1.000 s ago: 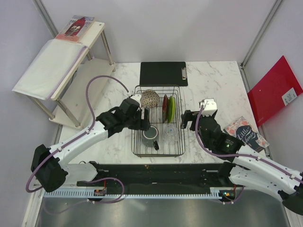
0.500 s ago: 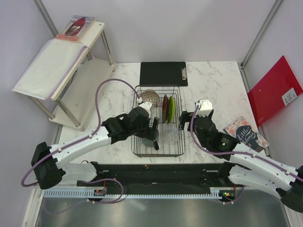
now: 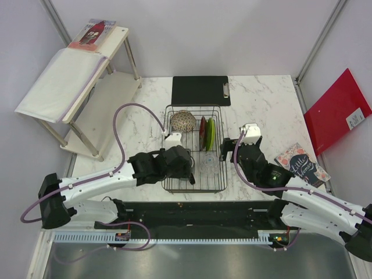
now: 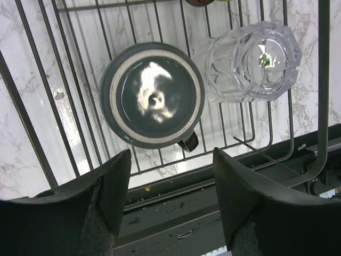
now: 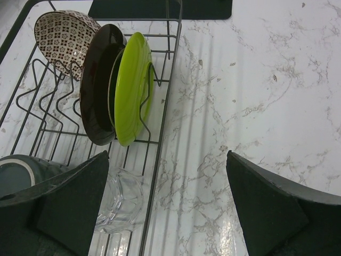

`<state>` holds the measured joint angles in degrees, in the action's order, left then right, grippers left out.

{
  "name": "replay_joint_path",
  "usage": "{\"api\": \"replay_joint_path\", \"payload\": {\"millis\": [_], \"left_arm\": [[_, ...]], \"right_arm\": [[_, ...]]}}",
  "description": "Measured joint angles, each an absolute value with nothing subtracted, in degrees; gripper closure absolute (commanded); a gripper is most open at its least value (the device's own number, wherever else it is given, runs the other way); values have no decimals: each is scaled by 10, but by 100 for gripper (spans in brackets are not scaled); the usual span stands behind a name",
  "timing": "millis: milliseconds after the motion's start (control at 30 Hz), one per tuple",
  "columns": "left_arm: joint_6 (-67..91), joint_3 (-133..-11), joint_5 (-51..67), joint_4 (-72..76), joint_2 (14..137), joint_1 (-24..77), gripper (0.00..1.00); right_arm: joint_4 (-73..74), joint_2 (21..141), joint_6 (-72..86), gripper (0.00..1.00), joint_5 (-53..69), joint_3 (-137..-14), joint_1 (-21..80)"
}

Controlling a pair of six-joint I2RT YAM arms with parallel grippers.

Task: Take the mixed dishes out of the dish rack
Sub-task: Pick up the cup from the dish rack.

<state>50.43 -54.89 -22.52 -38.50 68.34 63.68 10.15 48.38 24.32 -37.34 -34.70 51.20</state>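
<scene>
The dish rack (image 3: 223, 174) holds the mixed dishes. A patterned bowl (image 5: 63, 36), a dark red plate (image 5: 98, 85) and a lime-green plate (image 5: 133, 85) stand on edge in its dividers. A dark mug (image 4: 152, 95) sits upside down beside a clear glass (image 4: 250, 61) at the near end. My left gripper (image 4: 171, 160) hovers open above the mug's near side, with its handle (image 4: 189, 141) just ahead of the fingertips and nothing between them. It covers most of the mug from above. My right gripper (image 5: 166, 160) stands open over the rack's right rim, next to the glass (image 5: 120, 205).
A black clipboard (image 3: 201, 90) lies behind the rack. A book (image 3: 299, 161) lies on the marble at the right, and a red folder (image 3: 337, 110) leans beyond the table edge. A white shelf stand (image 3: 87, 81) is at the left. A dark rail (image 3: 197, 212) runs along the near edge.
My left gripper swung from the rack's left side to above the mug and toward the near edge, its jaws narrowing somewhat. My right gripper sank slightly beside the rack.
</scene>
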Motion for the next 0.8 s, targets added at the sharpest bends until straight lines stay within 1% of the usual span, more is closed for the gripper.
{"api": "replay_joint_path", "payload": {"millis": [167, 233, 300, 633, 700, 800], "left_arm": [[578, -549, -244, -407, 724, 676, 36], [601, -553, -251, -420, 750, 686, 41], [622, -557, -256, -429, 772, 690, 43], [708, -593, -286, -446, 810, 691, 44], [720, -599, -290, -447, 810, 691, 53], [744, -613, -295, -454, 816, 691, 55]], "right_arm": [[99, 484, 245, 2, -372, -339, 512], [99, 481, 246, 2, -371, -334, 512], [99, 475, 247, 2, -368, -330, 512], [97, 444, 256, 2, -356, -322, 512], [98, 438, 257, 2, -355, -321, 512], [96, 429, 257, 2, -353, -320, 512]]}}
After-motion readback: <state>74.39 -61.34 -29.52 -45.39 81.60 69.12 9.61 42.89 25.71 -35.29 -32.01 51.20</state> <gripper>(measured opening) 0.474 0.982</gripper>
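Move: The cup stands upside down in the rack, its middle some 5 cm ahead of my left hand, about 1 cm to the right and 7 cm below. Its handle is on my side, roughly 1 cm ahead of that hand and 3 cm to its right. The glass lies level with the cup, about 12 cm right of it; the green plate stands some 17 cm beyond the cup and 12 cm to its right. From my right hand the cup is around 24 cm left, 5 cm back and 10 cm down. I sink my left hand about 5 cm while drawing it back a little, then bring it up 1.5 cm and ease forward again, working right all told by 2 to 3 cm towards the cup's handle. As I go I turn the wrist some 15 degrees counter-clockwise to square up with the rack, and narrow the open fingers by about a third around the handle's line without closing on it. ##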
